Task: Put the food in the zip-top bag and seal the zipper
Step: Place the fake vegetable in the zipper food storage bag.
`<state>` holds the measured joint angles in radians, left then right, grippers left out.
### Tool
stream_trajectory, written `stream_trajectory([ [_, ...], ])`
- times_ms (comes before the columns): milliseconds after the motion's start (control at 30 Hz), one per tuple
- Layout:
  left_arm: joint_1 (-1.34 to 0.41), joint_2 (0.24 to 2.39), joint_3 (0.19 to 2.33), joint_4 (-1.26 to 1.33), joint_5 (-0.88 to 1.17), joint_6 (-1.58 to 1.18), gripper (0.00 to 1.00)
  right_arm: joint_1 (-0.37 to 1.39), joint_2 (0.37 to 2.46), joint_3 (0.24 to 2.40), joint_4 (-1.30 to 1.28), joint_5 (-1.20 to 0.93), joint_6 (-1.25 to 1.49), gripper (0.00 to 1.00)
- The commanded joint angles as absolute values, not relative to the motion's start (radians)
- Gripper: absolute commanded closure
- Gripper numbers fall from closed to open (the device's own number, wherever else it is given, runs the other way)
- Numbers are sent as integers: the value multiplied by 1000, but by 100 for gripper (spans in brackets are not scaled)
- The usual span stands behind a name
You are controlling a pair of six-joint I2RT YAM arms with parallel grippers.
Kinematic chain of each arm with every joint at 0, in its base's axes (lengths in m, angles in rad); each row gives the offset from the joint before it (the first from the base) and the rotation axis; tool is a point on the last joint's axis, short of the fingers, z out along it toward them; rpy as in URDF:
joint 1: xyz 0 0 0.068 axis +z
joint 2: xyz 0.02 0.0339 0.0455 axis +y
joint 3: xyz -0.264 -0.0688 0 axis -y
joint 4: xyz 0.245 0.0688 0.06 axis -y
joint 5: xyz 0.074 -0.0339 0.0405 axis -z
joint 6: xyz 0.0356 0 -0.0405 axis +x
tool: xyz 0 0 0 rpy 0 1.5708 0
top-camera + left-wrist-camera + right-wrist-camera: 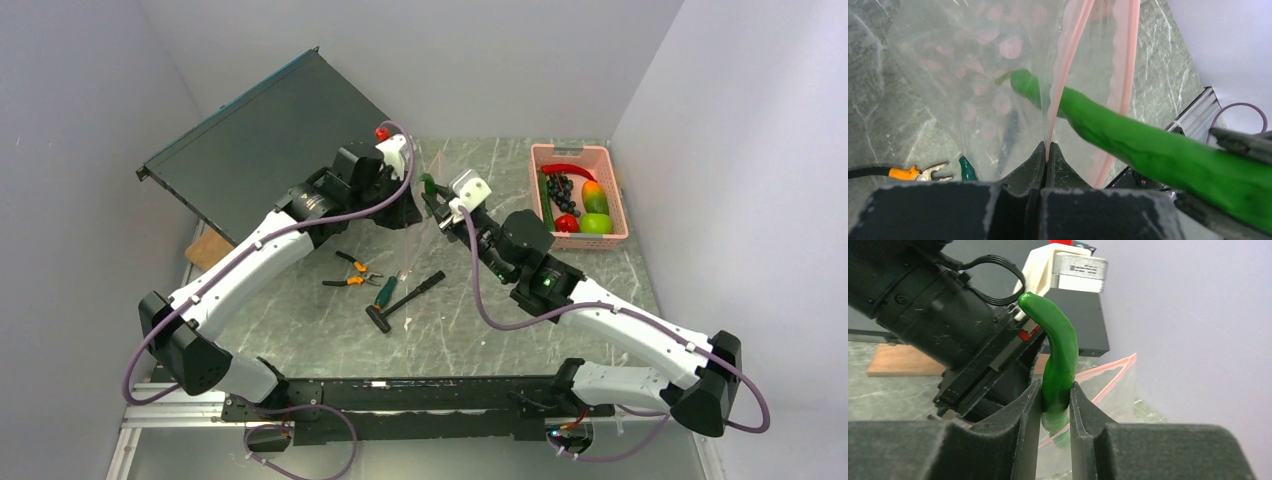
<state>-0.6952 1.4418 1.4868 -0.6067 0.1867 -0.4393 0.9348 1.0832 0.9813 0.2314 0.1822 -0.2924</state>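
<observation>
My left gripper point(1047, 150) is shut on the pale pink zipper point(1063, 75) of the clear zip-top bag point(963, 75) and holds that edge up above the table. A green chili point(1128, 140) is pinched in my right gripper point(1055, 390); its far end pokes through the bag's mouth between the two pink strips. From above, both grippers meet at mid table, left point(405, 215) and right point(432, 196), with the bag point(422, 240) hanging below. More food lies in the pink basket point(575, 150): red chili point(567, 169), grapes point(560, 190), mango point(594, 197), tomato point(566, 223), green apple point(597, 224).
Orange-handled pliers point(352, 272), a green-handled screwdriver point(385, 292) and a black hammer point(405, 300) lie on the marble top in front of the bag. A dark flat panel point(260, 150) leans at the back left, beside a wooden board point(205, 250).
</observation>
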Motion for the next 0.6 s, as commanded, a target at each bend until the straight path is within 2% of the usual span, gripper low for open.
stream_trajectory([
  [0, -697, 1430, 1495, -585, 176, -428, 100, 945, 1084, 936, 473, 273, -375, 96],
  [167, -697, 1408, 1465, -549, 160, -421, 100, 945, 1145, 952, 517, 312, -443, 94],
  [267, -696, 1403, 1469, -554, 160, -419, 100, 944, 1148, 936, 569, 318, -458, 88],
  [367, -697, 1398, 1447, -531, 158, -422, 100, 927, 1161, 941, 580, 327, -455, 75],
  [467, -698, 1414, 1475, -560, 167, -418, 100, 894, 1176, 949, 508, 311, -355, 48],
  [567, -697, 1406, 1472, -552, 156, -404, 100, 866, 1150, 943, 389, 246, -211, 34],
])
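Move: The green fake vegetable is already upright in the right fingers, its lower end inside the bag's mouth. The middle of that mouth lies about 5 cm ahead of the right hand, 2 cm left and 8 cm below; the green screwdriver lies on the table about 6 cm back, 8 cm left, some 35 cm down. The left hand, pinching the rim, has the mouth's middle about 5 cm ahead, 1 cm right and 1 cm up. The green vegetable is carried deeper into the zip-top bag as the right hand pushes forward about 4 cm, turning some 10 degrees clockwise with the fingertips tipping up a little. Only at the end of that reach do the right fingers spread wide and let go. The left fingers keep the bag rim pinched, with the hand sinking barely 1 cm. ##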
